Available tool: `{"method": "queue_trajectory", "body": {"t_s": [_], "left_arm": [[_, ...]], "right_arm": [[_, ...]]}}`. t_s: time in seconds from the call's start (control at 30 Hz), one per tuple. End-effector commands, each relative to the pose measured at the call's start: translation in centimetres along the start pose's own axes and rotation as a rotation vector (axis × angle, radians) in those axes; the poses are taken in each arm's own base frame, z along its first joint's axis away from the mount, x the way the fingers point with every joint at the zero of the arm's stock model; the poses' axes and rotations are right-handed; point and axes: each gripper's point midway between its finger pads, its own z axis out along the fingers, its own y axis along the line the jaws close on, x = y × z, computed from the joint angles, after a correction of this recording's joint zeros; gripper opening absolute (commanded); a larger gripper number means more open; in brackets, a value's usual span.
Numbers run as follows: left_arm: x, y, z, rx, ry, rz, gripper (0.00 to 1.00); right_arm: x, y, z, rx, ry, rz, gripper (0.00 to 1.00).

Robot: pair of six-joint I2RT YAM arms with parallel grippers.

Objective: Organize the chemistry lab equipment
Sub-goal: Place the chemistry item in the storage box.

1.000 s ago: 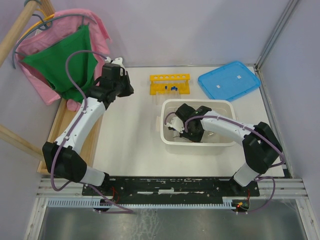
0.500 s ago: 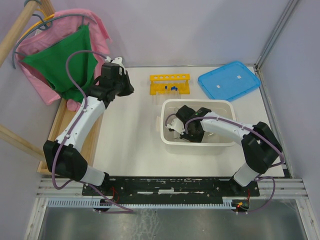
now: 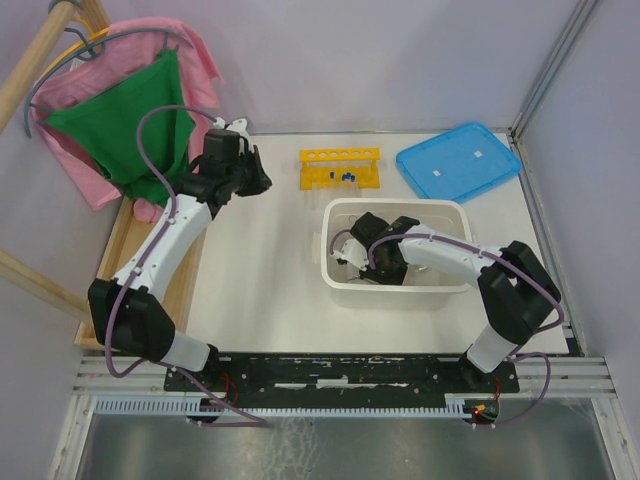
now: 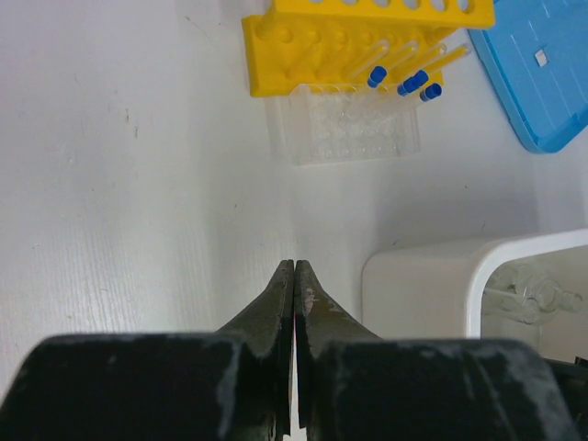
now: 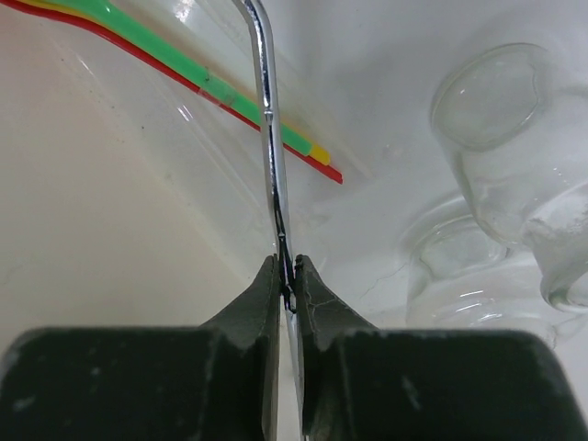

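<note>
The yellow test-tube rack [image 3: 340, 160] [image 4: 276, 64] stands at the back of the table with blue-capped clear tubes [image 3: 347, 176] [image 4: 409, 83] leaning in it. My left gripper [image 3: 262, 180] [image 4: 294, 265] hangs shut and empty to the rack's left. My right gripper [image 3: 347, 262] [image 5: 288, 266] is down inside the white tub [image 3: 395, 293], its jaws closed on the thin strip of the metal tongs [image 5: 269, 119]. A thin red rod [image 5: 322, 171] lies along a green and yellow stick beside them. Glass flasks [image 5: 496, 156] lie on the tub floor to the right.
A flat blue lid [image 3: 458, 160] [image 4: 542, 83] lies at the back right. A clear ridged plastic piece [image 4: 344, 129] sits in front of the rack. Green and pink cloths [image 3: 120, 120] hang at the back left above a wooden tray [image 3: 120, 250].
The left arm has stayed almost in place. The right gripper has stayed in the tub, its wrist turning a little.
</note>
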Motion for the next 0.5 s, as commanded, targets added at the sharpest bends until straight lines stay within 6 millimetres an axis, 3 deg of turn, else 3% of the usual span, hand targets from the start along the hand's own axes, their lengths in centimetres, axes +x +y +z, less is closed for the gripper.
{"method": "queue_trajectory", "body": {"t_s": [0.0,0.23,0.47], "left_arm": [[-0.6,-0.8,0.5,0.055,-0.019,0.005,0.03],[-0.5,-1.0,0.4,0.068,-0.015,0.006,0.03],[-0.4,-1.1,0.4,0.077,-0.009,-0.002,0.03]], "right_arm": [[0.6,-0.2,0.4,0.003,0.036,0.016,0.15],[0.5,-0.2,0.3,0.012,0.031,0.021,0.29],[0.1,-1.1,-0.7,0.068,-0.010,0.037,0.34]]}}
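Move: The right hand is already down inside the storage box with the metal tongs between its nearly shut fingers; the middle of the box floor lies some 5 cm ahead, 2 cm to its right and 3 cm below. The glassware stands about 6 cm ahead and 4 cm right, the red-and-green stick roughly level with it, 7 cm left, both slightly lower. From the idle left hand, the floor's middle is about 12 cm back, 29 cm right and 22 cm below. Staying in place low in the box, to within about half a centimetre and with no real turn of the wrist, the right hand opens its fingers from nearly shut to about a third of their range. The pinch on the metal tongs ends, while the shaft still lies against one finger. ##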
